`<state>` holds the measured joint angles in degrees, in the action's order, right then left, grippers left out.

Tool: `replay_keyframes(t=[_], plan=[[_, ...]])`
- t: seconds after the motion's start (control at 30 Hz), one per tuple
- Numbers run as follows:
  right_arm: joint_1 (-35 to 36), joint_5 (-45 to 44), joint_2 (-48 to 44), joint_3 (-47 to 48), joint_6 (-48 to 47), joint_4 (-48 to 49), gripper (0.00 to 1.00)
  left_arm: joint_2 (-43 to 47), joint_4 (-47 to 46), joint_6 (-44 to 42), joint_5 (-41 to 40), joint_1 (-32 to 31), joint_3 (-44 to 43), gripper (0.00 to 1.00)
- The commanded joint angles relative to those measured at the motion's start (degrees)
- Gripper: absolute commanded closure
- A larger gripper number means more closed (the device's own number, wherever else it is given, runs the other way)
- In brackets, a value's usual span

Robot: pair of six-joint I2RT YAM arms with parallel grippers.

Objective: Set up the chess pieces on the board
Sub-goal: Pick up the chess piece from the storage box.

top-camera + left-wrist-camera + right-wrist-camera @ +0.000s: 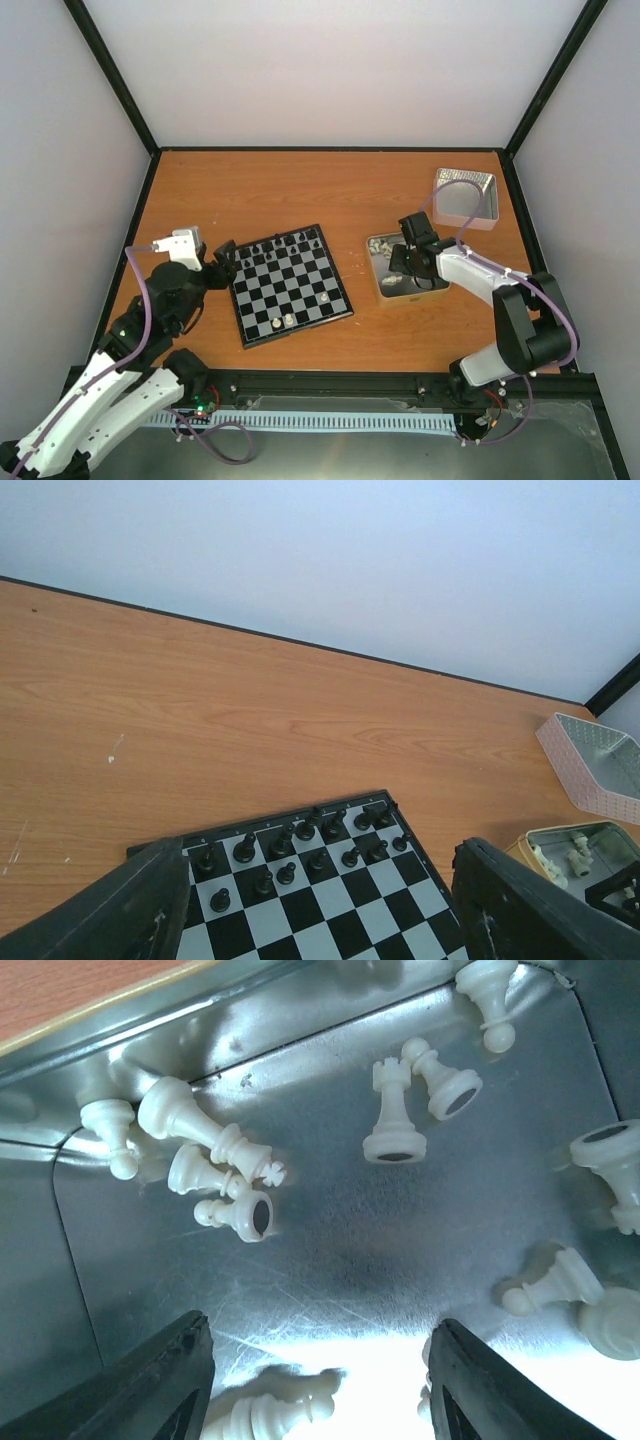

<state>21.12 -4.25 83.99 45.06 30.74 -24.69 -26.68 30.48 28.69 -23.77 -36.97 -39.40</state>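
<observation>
The board (290, 287) lies on the table left of centre, with black chessmen in its two far rows and three cream chess pieces (288, 321) near its front edge. My left gripper (225, 262) hovers at the board's left rim. In the left wrist view it (320, 930) is open, with the board (330, 905) below and nothing held. My right gripper (410, 262) is down inside a silver tin (385, 290). In the right wrist view it (320, 1400) is open over the tin floor. Several cream chess pieces (395, 1120) lie on their sides there, and one (270, 1415) lies between the fingers.
A second silver tin (465, 197) stands at the back right and also shows in the left wrist view (595, 765). The tin's walls (40, 1260) close in around my right fingers. Black frame rails border the table.
</observation>
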Motion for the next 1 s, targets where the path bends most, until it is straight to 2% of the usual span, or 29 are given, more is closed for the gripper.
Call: replay_keyframes(t=[0.0, 0.3, 0.73, 0.97], plan=[[-0.5, -0.7, 2.3, 1.8, -1.3, -0.4, 0.42, 0.1, -1.6, 0.6, -1.6, 0.2, 0.1, 0.27], [-0.5, 0.2, 10.5, 7.1, -6.7, 0.5, 0.46, -1.5, -1.6, 0.7, -1.6, 0.2, 0.0, 0.26], [-0.5, -0.4, 16.6, 10.7, -11.3, 0.8, 0.57, -2.2, -2.2, 0.3, -0.7, 0.2, 0.1, 0.26], [-0.4, 0.5, 16.1, 10.1, -11.0, 1.3, 0.7, -2.2, -2.1, 0.3, -0.5, 0.2, 0.3, 0.26]])
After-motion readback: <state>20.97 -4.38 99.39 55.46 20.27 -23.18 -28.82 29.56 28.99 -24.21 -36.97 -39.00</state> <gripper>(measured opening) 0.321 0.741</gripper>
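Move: The small pile of white chess pieces in the storage box, a king and two smaller pieces, lies about 5 cm ahead of the right hand, 2 cm to its left and 3 cm below. A rook is roughly level with the pile but some 3 cm to the hand's right, and a lone pawn in the far left corner lies 6 cm ahead and 7 cm left. Another piece is about 3 cm back and 2 cm left. From the left hand the pile is around 10 cm ahead, 34 cm right and 26 cm below. The right hand slides about 4.5 cm forward and a little left to the pile by the box's far wall, sinking some 3 cm mostly in the first half, while the wrist turns about 10 degrees counter-clockwise. Its fingers close to roughly half their starting gap, faster towards the end, and come in around the king's head and the ends of the smaller pieces beside it, touching them but still partly open. ##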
